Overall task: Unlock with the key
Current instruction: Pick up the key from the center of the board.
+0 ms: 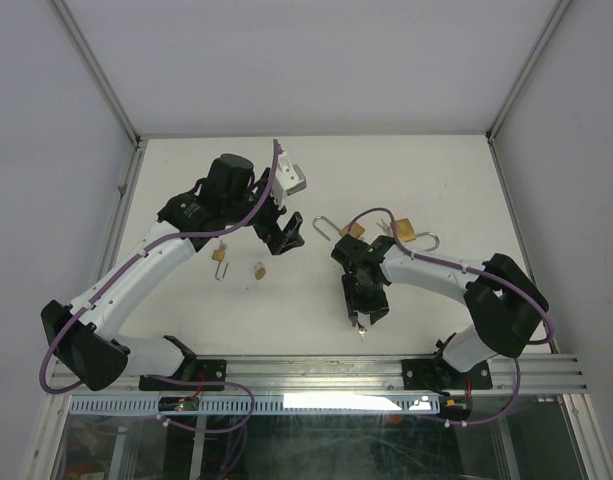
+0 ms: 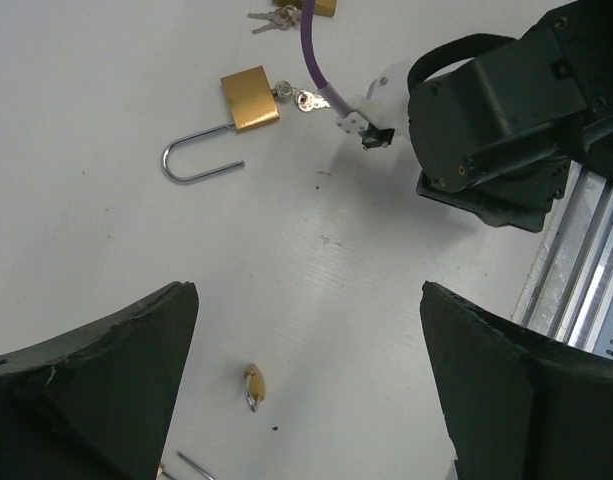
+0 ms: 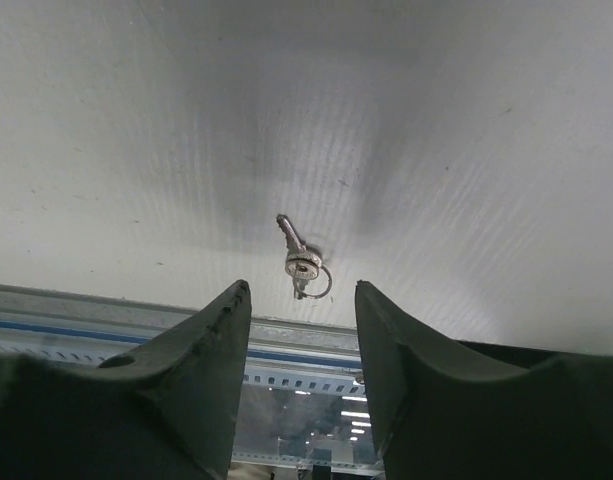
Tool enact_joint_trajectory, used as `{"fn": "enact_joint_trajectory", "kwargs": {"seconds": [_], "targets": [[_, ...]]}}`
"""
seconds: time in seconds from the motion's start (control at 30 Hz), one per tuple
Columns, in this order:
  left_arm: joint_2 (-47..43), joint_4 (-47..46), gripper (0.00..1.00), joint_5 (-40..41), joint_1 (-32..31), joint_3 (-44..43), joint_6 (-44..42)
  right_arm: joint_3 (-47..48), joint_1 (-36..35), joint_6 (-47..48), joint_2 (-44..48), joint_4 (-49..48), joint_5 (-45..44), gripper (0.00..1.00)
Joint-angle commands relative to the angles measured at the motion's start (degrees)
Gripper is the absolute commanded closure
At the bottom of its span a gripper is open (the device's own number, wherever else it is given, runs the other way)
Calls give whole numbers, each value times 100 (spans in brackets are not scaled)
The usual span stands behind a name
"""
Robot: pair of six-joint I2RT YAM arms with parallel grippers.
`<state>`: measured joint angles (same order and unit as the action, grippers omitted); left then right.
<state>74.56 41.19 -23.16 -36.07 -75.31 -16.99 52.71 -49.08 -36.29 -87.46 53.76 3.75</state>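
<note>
A silver key [image 3: 301, 262] on a ring lies flat on the white table near its front edge, also seen as the key [image 1: 361, 330]. My right gripper [image 3: 299, 290] points down at it, half open and closing, with its fingertips either side of the ring and just short of it. A brass padlock [image 2: 250, 98] with its shackle swung open lies at the far side, keys hanging from its base. My left gripper [image 2: 306, 295] hovers wide open above the table with nothing between its fingers. A small brass padlock [image 2: 254, 385] lies below it, nearer the left finger.
A second large padlock [image 1: 406, 232] lies behind the right arm. Another small padlock [image 1: 218, 256] sits left of centre. The aluminium rail [image 3: 286, 335] runs along the table's front edge just past the key. The right arm's black wrist [image 2: 506, 120] fills the left wrist view's upper right.
</note>
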Motion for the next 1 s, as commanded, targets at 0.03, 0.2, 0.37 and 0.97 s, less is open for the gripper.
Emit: {"fn": "enact_joint_trajectory", "kwargs": {"seconds": [0.03, 0.2, 0.37, 0.97], "targets": [[-148, -643, 5, -368, -65, 37, 165, -237, -44, -321, -17, -248, 82, 57], [-224, -845, 6, -439, -66, 154, 196, -567, -44, -791, 259, -493, -91, 57], [-184, -926, 6, -467, -66, 121, 176, -719, -41, -921, 389, -626, -86, 60], [-197, -937, 6, -549, -64, 136, 82, -395, -31, -326, 261, -272, -497, 96]]}}
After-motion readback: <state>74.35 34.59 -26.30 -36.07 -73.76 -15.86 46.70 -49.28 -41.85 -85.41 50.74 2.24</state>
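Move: The key lies roughly 2 cm back, 1 cm right and 3 cm below the right hand's half-open fingers. From that hand, the middle padlock body is some 20 cm ahead, 1 cm left; the right padlock body is about 20 cm ahead, 11 cm right, both about 3 cm lower. From the left hand, the key is some 16 cm back, 15 cm right and 23 cm below. The right hand sinks about 2 cm, easing back and right over the key, then shuts its fingertips, pinching it. ##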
